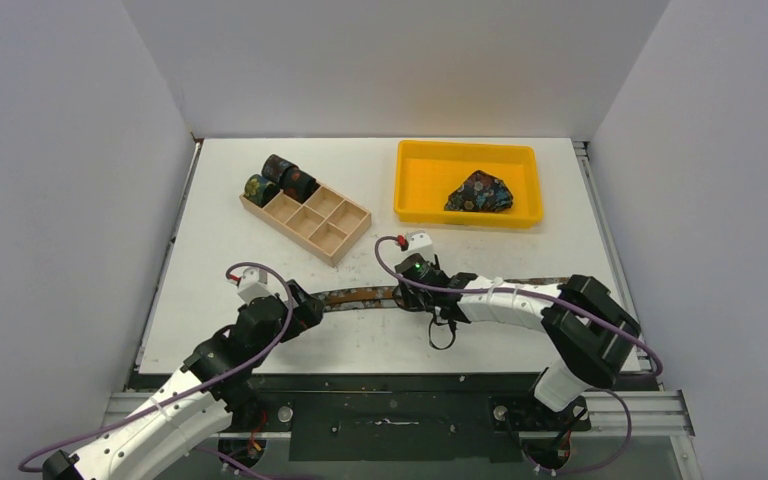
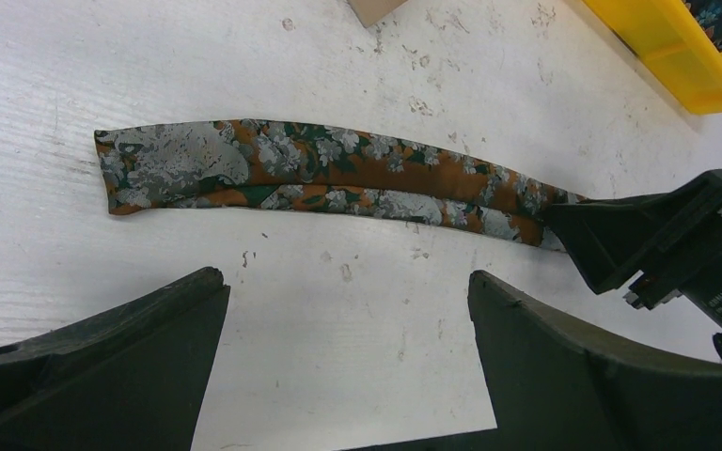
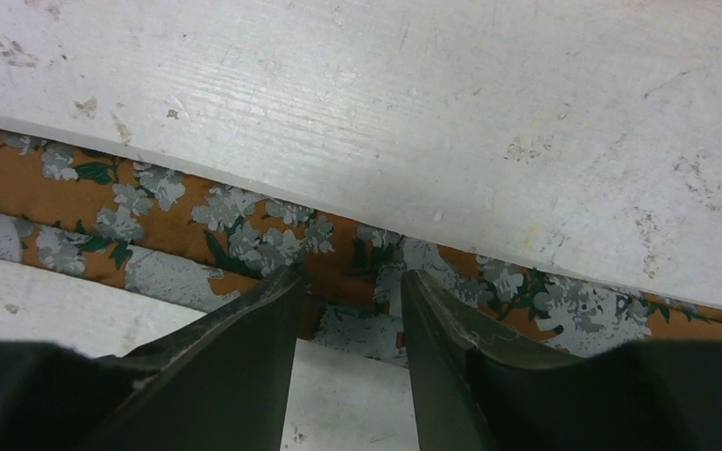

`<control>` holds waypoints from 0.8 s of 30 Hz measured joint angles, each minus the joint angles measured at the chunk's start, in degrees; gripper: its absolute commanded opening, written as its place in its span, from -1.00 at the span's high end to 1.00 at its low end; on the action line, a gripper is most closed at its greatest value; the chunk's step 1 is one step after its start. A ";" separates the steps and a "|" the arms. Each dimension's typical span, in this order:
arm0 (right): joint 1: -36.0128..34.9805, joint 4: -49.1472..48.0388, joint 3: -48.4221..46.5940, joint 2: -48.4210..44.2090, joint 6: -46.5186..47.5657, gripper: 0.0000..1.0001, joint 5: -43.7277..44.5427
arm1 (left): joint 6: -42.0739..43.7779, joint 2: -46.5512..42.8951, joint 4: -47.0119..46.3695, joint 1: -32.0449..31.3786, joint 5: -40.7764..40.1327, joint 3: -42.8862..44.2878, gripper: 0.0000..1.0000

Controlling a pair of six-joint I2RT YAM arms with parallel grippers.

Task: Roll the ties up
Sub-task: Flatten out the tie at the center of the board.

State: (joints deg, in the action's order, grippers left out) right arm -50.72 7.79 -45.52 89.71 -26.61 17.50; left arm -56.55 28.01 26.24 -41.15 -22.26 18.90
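One rust-orange tie [image 1: 360, 297] with grey flowers lies flat and unrolled across the near table. Its left end [image 2: 141, 169] is folded over just beyond my left gripper [image 2: 343, 280], which is open and holds nothing. My right gripper [image 3: 350, 282] stands over the tie's middle [image 3: 244, 235], its jaws a little apart. The tips rest on the cloth without pinching it. Three rolled ties [image 1: 280, 178] sit at the far end of the wooden box [image 1: 325, 225]. Another tie [image 1: 480, 192] lies bunched in the yellow tray [image 1: 420, 180].
The wooden box has several open compartments and lies diagonally at the back left. The yellow tray is at the back right. The right arm [image 1: 520, 300] stretches leftward over the tie's right part. White walls close in both sides.
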 measured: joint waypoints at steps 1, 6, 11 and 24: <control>0.00 -0.09 -0.37 0.94 0.00 0.22 -0.02 | 0.00 -0.09 0.07 0.00 0.07 -0.04 -1.00; -0.35 -0.96 -1.29 4.42 -0.44 0.63 -0.04 | 0.00 -0.72 0.17 0.02 0.31 -0.31 -1.00; -0.50 -1.33 -1.31 4.72 -1.20 0.89 0.11 | 0.00 -1.64 0.28 0.02 0.44 -0.35 -1.00; -0.87 3.85 -0.39 -4.00 -2.67 0.89 0.52 | -0.02 -1.62 0.42 0.13 0.57 -0.76 -1.00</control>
State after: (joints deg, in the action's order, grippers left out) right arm -51.59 11.64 -45.91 85.71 -29.28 18.02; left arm -56.58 26.39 26.65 -41.01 -21.69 18.13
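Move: The right hand, half open, is poised over the folded tie: the stretch to pinch lies straight below the fingertips, about 2 cm down. From this hand, the wooden box is centred some 17 cm farther out and 19 cm to the left, and the yellow tray about 26 cm out and 13 cm to the right. From the left hand, that stretch of tie lies about 15 cm to the right, 2 cm ahead and 8 cm below. Lower the right gripper about 2 cm straight down onto the tie and close the half-open fingers to pinch the cloth. Then, with the fingers kept shut, lift about 3.5 cm, easing roughly 1 cm back towards the base and 1 cm to the right as the pull starts. ##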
